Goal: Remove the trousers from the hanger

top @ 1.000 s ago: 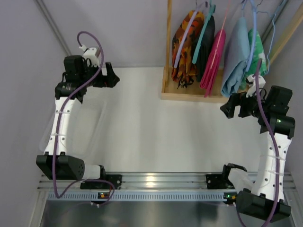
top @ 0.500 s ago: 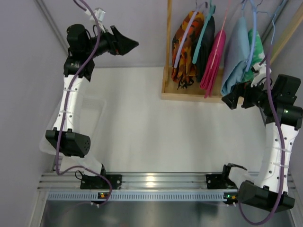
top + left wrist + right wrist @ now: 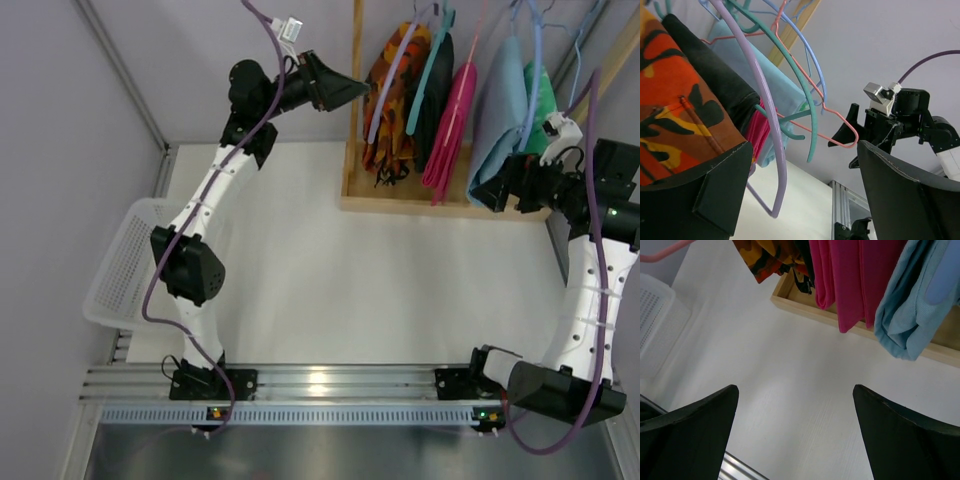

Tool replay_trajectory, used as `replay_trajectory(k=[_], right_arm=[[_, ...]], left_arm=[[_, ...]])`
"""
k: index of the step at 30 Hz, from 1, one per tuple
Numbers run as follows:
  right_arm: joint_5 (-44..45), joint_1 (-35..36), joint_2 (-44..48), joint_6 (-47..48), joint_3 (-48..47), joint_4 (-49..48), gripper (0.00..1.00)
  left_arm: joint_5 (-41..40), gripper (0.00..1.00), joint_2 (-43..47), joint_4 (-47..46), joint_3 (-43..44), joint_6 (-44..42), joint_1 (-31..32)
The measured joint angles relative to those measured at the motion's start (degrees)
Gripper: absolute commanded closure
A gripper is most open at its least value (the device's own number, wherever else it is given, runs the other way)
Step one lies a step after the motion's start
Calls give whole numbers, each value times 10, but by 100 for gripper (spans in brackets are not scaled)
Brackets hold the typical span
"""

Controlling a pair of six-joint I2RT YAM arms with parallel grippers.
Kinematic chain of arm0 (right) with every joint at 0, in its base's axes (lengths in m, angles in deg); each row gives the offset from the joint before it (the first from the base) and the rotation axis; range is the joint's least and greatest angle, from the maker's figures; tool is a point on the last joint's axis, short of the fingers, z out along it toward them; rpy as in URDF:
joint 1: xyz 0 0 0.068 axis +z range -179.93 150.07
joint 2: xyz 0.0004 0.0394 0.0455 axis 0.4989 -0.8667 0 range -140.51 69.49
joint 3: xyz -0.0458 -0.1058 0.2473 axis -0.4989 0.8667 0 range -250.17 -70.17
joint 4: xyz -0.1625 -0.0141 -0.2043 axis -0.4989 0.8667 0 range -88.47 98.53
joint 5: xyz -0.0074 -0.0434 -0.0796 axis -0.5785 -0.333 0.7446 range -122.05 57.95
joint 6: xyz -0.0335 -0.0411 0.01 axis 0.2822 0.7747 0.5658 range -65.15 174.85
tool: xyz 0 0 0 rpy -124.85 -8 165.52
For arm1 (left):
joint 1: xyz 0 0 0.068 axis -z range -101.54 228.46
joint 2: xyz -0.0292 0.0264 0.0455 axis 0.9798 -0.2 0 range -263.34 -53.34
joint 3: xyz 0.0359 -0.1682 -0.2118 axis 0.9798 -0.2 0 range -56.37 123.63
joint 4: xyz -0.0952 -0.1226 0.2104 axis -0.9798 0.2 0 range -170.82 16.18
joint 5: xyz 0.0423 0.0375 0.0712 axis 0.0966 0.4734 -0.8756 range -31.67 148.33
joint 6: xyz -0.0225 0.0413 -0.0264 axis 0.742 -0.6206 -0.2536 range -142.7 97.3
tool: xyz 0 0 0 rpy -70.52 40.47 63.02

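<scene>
The trousers (image 3: 395, 95), orange with dark and yellow blotches, hang leftmost on the wooden rack, on a pale lilac hanger (image 3: 385, 90). Dark drawstrings dangle below them. My left gripper (image 3: 358, 92) is raised just left of them, open. In the left wrist view the trousers (image 3: 675, 115) fill the left side, close to my left finger. The lilac hanger (image 3: 767, 125) runs down between my spread fingers, held by neither, and the left gripper (image 3: 800, 170) grips nothing. My right gripper (image 3: 492, 192) is open and empty beside the light blue garment. The right wrist view catches the trousers' hem (image 3: 772, 257).
The wooden rack (image 3: 352, 120) also carries a black garment (image 3: 435, 90), a pink one (image 3: 450, 120), a light blue one (image 3: 500, 120) and a green one (image 3: 545, 110), on teal, blue and pink hangers. A white basket (image 3: 125, 265) sits at the table's left edge.
My left arm has swung up and to the right, from the left wall to the trousers, uncovering the basket. My right gripper has risen slightly toward the light blue garment.
</scene>
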Motion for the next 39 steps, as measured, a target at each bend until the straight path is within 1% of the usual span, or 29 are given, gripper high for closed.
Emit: replay_trajectory(k=[1, 6, 9, 11, 12, 14, 15, 19, 21, 22, 24, 26, 28, 29, 32, 33, 39], right_arm=[[0, -1, -2, -1, -4, 0, 1], [-6, -4, -2, -9, -16, 1, 1], [-3, -5, -2, -8, -16, 2, 1], [4, -7, -2, -7, -16, 2, 1], [6, -7, -2, -6, -16, 2, 1], [9, -7, -2, -6, -16, 2, 1], [9, -7, -1, -6, -16, 2, 0], [12, -7, 0, -6, -16, 2, 1], [13, -7, 1, -6, -16, 2, 1], [14, -7, 1, -6, -16, 2, 1], [14, -7, 2, -6, -16, 2, 1], [14, -7, 3, -7, -16, 2, 1], [14, -7, 4, -8, -16, 1, 1], [14, -7, 4, -8, -16, 1, 1], [14, -7, 5, -9, -16, 1, 0], [13, -7, 6, -9, -16, 1, 1], [13, -7, 7, -9, -16, 1, 1]], left_arm=[[-3, 11, -13, -7, 7, 6, 9], [-19, 14, -87, -23, 61, 25, 53], [-25, 15, -120, -35, 89, 40, 68], [-26, 19, -133, -52, 98, 61, 73], [-27, 24, -137, -60, 99, 70, 74], [-28, 28, -142, -74, 104, 84, 74], [-29, 34, -143, -81, 106, 90, 76], [-32, 48, -143, -103, 113, 110, 77], [-33, 50, -148, -108, 119, 115, 78], [-35, 54, -152, -114, 124, 117, 79], [-38, 59, -153, -117, 127, 118, 81], [-41, 70, -154, -117, 129, 117, 83], [-43, 77, -156, -119, 132, 119, 85], [-44, 84, -156, -116, 134, 123, 85], [-50, 98, -164, -108, 140, 127, 86], [-51, 100, -167, -107, 142, 123, 86], [-58, 100, -180, -97, 166, 93, 86]])
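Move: To the left hand's right, about 7 cm off and level with it in reach and height, is the near arm of the lilac hanger. The camouflage trousers hang some 10 cm right, 3 cm farther out and 12 cm below the hand; the teal hanger is 14 cm right, straight across, and the pink trousers 20 cm right, 3 cm back and 12 cm down. From the right hand, the lilac hanger arm lies roughly 16 cm ahead, 20 cm left and 12 cm up. Sweeping about 8 cm to the right and dipping some 3 cm, the left hand brings its open fingers around the near arm of the lilac hanger. It then nearly stops, easing back up a little and turning about 10 degrees clockwise, while the fingers close and pinch the hanger's rod. ##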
